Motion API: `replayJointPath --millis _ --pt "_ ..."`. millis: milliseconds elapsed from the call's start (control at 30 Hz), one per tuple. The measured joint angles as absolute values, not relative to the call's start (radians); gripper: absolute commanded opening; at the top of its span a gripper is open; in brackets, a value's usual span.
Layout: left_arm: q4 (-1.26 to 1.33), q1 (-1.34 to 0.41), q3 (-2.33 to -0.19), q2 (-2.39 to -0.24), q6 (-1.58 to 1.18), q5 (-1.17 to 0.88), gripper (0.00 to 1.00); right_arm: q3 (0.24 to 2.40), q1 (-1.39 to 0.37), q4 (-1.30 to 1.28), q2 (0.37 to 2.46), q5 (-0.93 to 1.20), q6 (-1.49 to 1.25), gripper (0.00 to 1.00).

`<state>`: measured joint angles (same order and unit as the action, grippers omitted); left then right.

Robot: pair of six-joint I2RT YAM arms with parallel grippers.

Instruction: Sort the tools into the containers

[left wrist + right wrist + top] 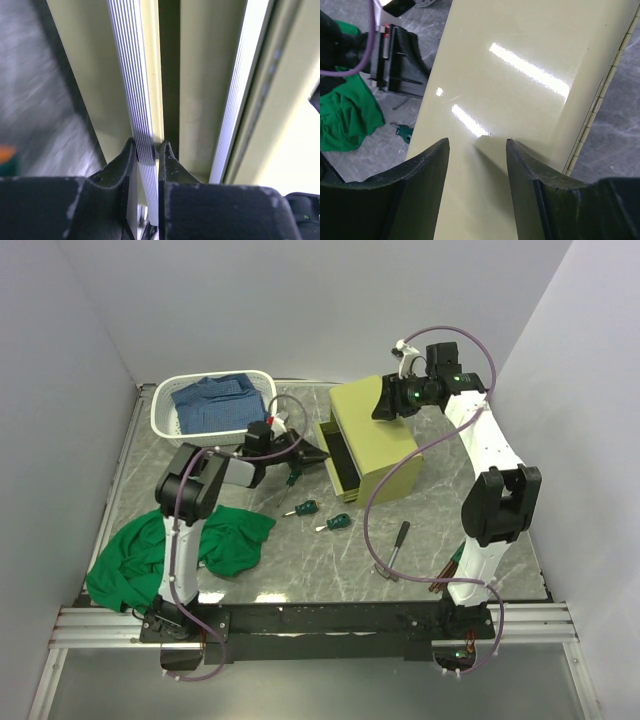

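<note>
The olive-yellow tool chest [375, 435] stands at the table's middle back. My left gripper [315, 454] is shut on a drawer's ribbed silver handle [131, 70] at the chest's left face, and the drawer [335, 458] stands partly out. My right gripper [386, 400] is open and empty, its fingertips on or just above the chest's top [520, 75]. Two stubby green-handled screwdrivers [301, 508] [337, 524] lie in front of the chest. A third green handle [290, 478] shows under my left wrist. The black-handled hammer [398, 545] lies to the right. The hex-key set [455, 562] lies by the right arm's base.
A white lattice basket [165, 425] holding blue cloth stands at the back left. A green cloth [190, 545] lies at the front left, around the left arm. Cables loop over the chest and table. Walls close in on three sides.
</note>
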<state>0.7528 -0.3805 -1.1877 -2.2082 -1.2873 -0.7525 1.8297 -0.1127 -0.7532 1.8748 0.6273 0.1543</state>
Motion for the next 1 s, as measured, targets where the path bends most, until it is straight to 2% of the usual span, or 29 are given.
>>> replayJointPath --millis 400,467,500,533,567,733,800,833,1000 --pt "0.536 -0.307 -1.097 -2.055 -1.105 -0.764 0.03 1.830 -0.116 -0.714 1.884 0.611 0.178 0.59" --pt "0.500 -0.297 -1.097 -2.041 -1.077 -0.768 0.22 1.830 -0.116 -0.710 1.884 0.608 0.179 0.59" --pt "0.487 -0.294 -1.097 -2.037 -1.066 -0.772 0.27 1.830 -0.116 -0.709 1.884 0.607 0.181 0.59" --pt "0.471 -0.290 -1.098 -2.032 -1.051 -0.775 0.38 1.830 -0.116 -0.709 1.884 0.607 0.181 0.59" --pt "0.460 -0.289 -1.101 -2.030 -1.031 -0.774 0.42 1.830 -0.116 -0.708 1.884 0.606 0.181 0.59" --pt "0.375 -0.280 -1.107 -2.028 -0.899 -0.719 0.60 1.830 -0.116 -0.703 1.884 0.605 0.181 0.59" --pt "0.332 -0.275 -1.107 -2.014 -0.851 -0.700 0.62 1.831 -0.116 -0.702 1.884 0.604 0.181 0.59" --pt "0.307 -0.272 -1.107 -1.999 -0.830 -0.691 0.69 1.831 -0.116 -0.702 1.884 0.603 0.181 0.59" --pt "0.202 -0.256 -1.084 -1.863 -0.728 -0.647 0.70 1.831 -0.116 -0.701 1.884 0.603 0.181 0.59"
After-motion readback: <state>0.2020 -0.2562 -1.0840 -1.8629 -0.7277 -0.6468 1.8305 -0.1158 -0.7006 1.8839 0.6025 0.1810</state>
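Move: The left hand already has the partly open drawer's handle between its fingers, with the cabinet's middle about 12 cm to the hand's right and 1 cm ahead. Roughly 8 cm below the hand, the long screwdriver lies some 8 cm left and 2 cm back, and a stubby screwdriver 6 cm left and 8 cm back. For the right hand, over the cabinet top, the handle is about 12 cm left, 2 cm back and 13 cm lower. Leftward, the left hand draws the pinched handle out, away from the cabinet, for about 5 cm. It then opens its fingers, comes free and carries on left over the long screwdriver side, dipping slightly before rising, while the fingers tip down some 20 degrees. The right hand stays with spread fingertips resting on the cabinet top, easing barely forward. ##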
